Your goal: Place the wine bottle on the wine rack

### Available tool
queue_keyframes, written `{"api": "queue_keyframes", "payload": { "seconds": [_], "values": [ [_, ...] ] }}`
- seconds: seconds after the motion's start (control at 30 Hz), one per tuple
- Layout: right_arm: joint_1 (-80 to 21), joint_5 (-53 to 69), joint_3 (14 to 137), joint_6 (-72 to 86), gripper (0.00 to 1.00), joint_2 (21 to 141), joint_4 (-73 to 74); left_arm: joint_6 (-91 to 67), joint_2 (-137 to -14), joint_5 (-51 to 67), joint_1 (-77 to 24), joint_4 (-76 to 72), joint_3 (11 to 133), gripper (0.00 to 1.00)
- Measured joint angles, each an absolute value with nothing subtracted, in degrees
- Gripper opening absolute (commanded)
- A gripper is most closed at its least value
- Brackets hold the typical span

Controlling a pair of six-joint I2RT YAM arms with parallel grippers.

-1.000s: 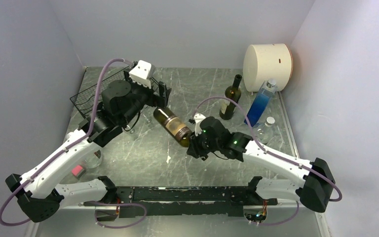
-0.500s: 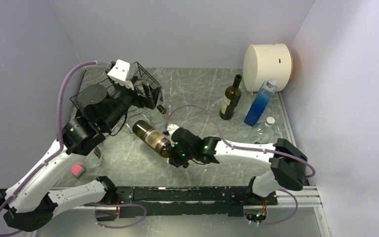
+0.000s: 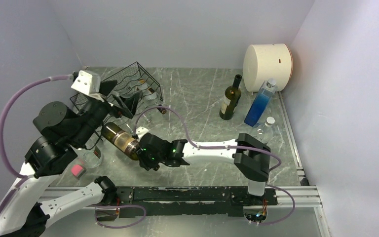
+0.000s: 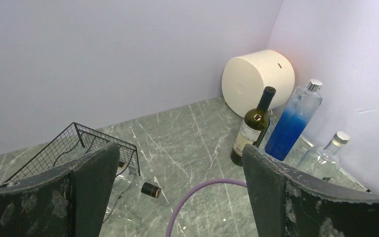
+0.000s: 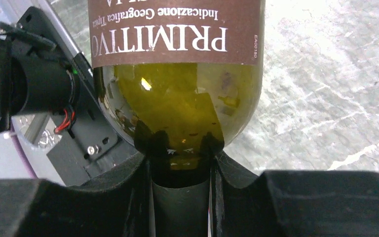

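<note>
The wine bottle [image 3: 121,139], dark green with a brown label, hangs tilted over the table in front of the rack, base toward the left. My right gripper [image 3: 145,154] is shut on its neck; the right wrist view shows the bottle [image 5: 177,89] with the gripper [image 5: 180,197] closed round the neck. The black wire wine rack [image 3: 137,79] stands at the back left and shows in the left wrist view [image 4: 74,148]. My left gripper [image 3: 123,104] is raised beside the rack, open and empty [image 4: 180,197]. A clear bottle with a dark cap [image 4: 150,190] lies in the rack, its neck sticking out.
An upright dark wine bottle [image 3: 230,98], a blue bottle [image 3: 260,103] and a small clear bottle [image 3: 265,127] stand at the back right by a white cylinder [image 3: 266,60]. A glass [image 3: 94,157] and a pink object [image 3: 78,170] sit near the left arm.
My right gripper has carried the wine bottle leftward across the table toward the front of the rack. My left arm has drawn back to the left and risen, still open.
</note>
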State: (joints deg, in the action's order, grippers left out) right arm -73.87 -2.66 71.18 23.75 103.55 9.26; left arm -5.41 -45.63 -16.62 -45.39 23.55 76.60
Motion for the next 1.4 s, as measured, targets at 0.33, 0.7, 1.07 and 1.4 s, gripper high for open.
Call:
{"api": "queue_keyframes", "payload": {
  "seconds": [0.33, 0.7, 1.07, 1.4],
  "values": [
    [-73.95, -4.14, 74.96, 27.24, 0.00, 110.65, 9.13, -5.21, -42.96, -16.23, -45.39, 25.15, 75.88, 0.98],
    [-73.95, -3.05, 81.95, 28.40, 0.00, 116.92, 9.41, -4.71, -42.37, -15.14, -45.39, 26.55, 75.24, 0.98],
    [-73.93, -2.76, 85.52, 29.65, 0.00, 120.97, 9.67, -4.23, -41.95, -12.95, -45.39, 27.51, 75.24, 0.98],
    [-73.67, -3.95, 94.06, 31.97, 0.07, 127.28, 9.54, -4.25, -42.48, -12.34, -45.39, 27.79, 75.24, 0.98]
  ]
}}
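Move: The right hand holds the wine bottle by its neck, base pointing ahead and left. The wine rack it is bound for has its middle about 28 cm ahead, 13 cm left and 5 cm below; the clear bottle already lying there is some 30 cm ahead and 1 cm right. A glass bottle stands about 8 cm ahead and 25 cm left at hand height. From the left hand the rack's middle lies roughly 19 cm ahead, 12 cm left and 42 cm below. Still pinching the neck, the right hand brings the wine bottle base-first towards the near end of the rack: it mostly sinks at first, then slides left, some 9 cm left and 5 cm down in all, easing forward a little at the end. The wrist barely turns. The left hand, open and high, eases back about 2 cm. ##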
